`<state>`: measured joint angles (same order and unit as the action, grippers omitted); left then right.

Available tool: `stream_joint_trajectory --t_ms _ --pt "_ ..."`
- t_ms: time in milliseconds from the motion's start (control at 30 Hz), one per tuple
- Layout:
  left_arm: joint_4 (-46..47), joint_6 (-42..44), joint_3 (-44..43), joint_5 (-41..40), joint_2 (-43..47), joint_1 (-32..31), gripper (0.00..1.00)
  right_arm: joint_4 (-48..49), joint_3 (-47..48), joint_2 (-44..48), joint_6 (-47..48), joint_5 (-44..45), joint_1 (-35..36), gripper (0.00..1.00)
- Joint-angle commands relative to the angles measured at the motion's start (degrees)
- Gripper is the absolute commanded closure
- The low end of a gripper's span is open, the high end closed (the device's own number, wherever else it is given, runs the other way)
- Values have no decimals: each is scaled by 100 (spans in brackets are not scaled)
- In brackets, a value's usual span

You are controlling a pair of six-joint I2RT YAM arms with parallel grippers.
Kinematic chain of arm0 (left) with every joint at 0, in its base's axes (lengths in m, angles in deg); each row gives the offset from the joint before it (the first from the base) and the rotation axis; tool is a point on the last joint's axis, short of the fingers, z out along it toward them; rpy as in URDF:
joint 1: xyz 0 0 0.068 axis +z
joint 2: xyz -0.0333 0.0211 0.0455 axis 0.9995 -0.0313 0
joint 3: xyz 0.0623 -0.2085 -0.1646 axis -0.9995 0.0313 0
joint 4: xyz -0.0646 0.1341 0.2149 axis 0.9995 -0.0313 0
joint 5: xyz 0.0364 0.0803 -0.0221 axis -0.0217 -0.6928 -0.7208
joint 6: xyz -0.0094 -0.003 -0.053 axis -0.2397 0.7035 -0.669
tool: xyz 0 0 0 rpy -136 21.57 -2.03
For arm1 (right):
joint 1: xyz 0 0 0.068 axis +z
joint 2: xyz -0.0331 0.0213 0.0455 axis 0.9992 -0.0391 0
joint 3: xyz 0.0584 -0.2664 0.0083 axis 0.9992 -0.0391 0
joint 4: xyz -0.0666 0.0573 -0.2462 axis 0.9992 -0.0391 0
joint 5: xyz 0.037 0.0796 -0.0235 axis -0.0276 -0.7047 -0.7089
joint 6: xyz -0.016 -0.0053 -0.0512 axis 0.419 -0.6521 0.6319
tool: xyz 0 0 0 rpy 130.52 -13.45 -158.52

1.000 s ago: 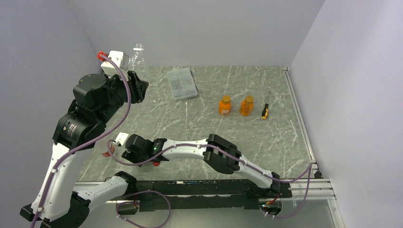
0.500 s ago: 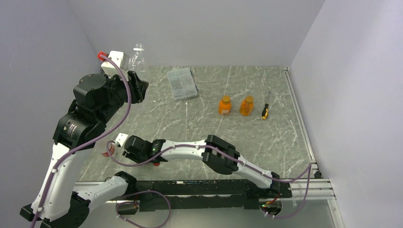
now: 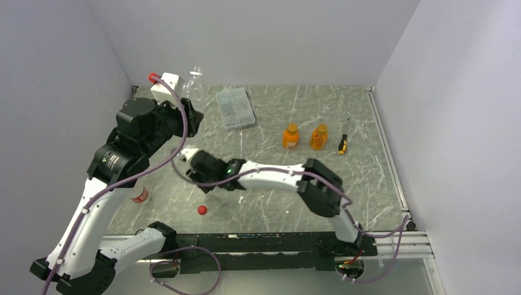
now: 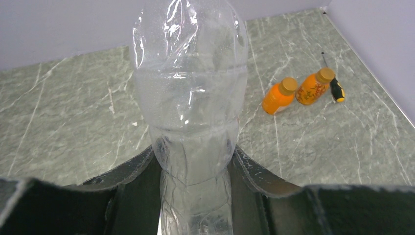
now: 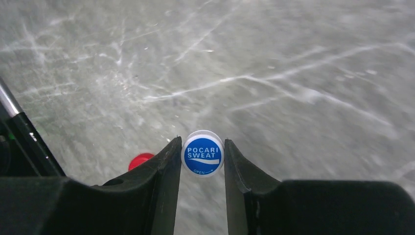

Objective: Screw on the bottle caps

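My left gripper (image 3: 190, 106) (image 4: 195, 166) is shut on a clear, crinkled bottle (image 3: 195, 77) (image 4: 188, 98) and holds it upright above the table's far left. My right gripper (image 3: 194, 165) (image 5: 202, 152) hangs just below and in front of it, shut on a blue-and-white cap (image 5: 202, 153) with the printed top facing the camera. A red cap (image 3: 201, 209) (image 5: 141, 160) lies on the table near the front. Two orange bottles (image 3: 290, 136) (image 3: 318, 136) (image 4: 279, 95) (image 4: 315, 85) with orange caps stand at centre right.
A small clear bottle with a red label (image 3: 140, 195) stands at the near left under the left arm. A flat clear compartment box (image 3: 235, 107) lies at the back. A yellow-and-black screwdriver (image 3: 342, 142) (image 4: 336, 90) lies right of the orange bottles.
My right gripper closed on the blue-and-white cap and lifted it from the near left toward the middle. The left arm carried the clear bottle rightward. The red cap and the red-labelled bottle now show.
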<state>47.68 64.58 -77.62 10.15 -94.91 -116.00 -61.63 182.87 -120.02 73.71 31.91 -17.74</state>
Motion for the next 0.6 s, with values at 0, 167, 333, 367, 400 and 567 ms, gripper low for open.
stream_joint_trajectory --t_ms 0,167,333,367,400,567 --pt "823 185 231 524 75 11 57 103 -521 1142 -570 -34 -400 86" --pt "936 377 285 1064 -104 11 57 -147 -1295 2306 -898 -37 -945 87" --pt "964 664 462 2137 -324 11 58 -574 -1930 3608 -1188 -173 -1540 88" --pt "960 697 515 2266 -354 11 59 -596 -2101 3902 -1259 -272 -1692 87" --pt "963 753 574 2410 -374 11 59 -617 -2242 4171 -1299 -408 -1837 87" --pt "1128 920 914 3115 -306 11 62 -986 -2613 5184 -1281 -748 -2367 86"
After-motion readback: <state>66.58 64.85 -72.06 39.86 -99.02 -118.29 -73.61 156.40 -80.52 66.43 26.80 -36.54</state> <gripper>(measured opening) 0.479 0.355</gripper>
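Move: The blue cap, pinched in the right hand, lies some 7 cm back from the left hand, about level with it sideways and about 33 cm lower. The clear bottle in the left hand thus stands roughly 7 cm ahead of the right hand, straight in line sideways, and 37 cm above it. On the table, the red cap is about 6 cm back, 1 cm left and 6 cm below the right hand; the organizer box is some 25 cm ahead, 8 cm right and 37 cm below the left hand. The blue cap, still pinched in the right fingers, is carried fast to the right, about 20 cm, climbing some 10 cm and edging forward, closing on the bottle. The clear bottle goes right too: the left hand sweeps about 10 cm that way while its wrist swings some 30 degrees clockwise; neither hand changes its finger opening. ##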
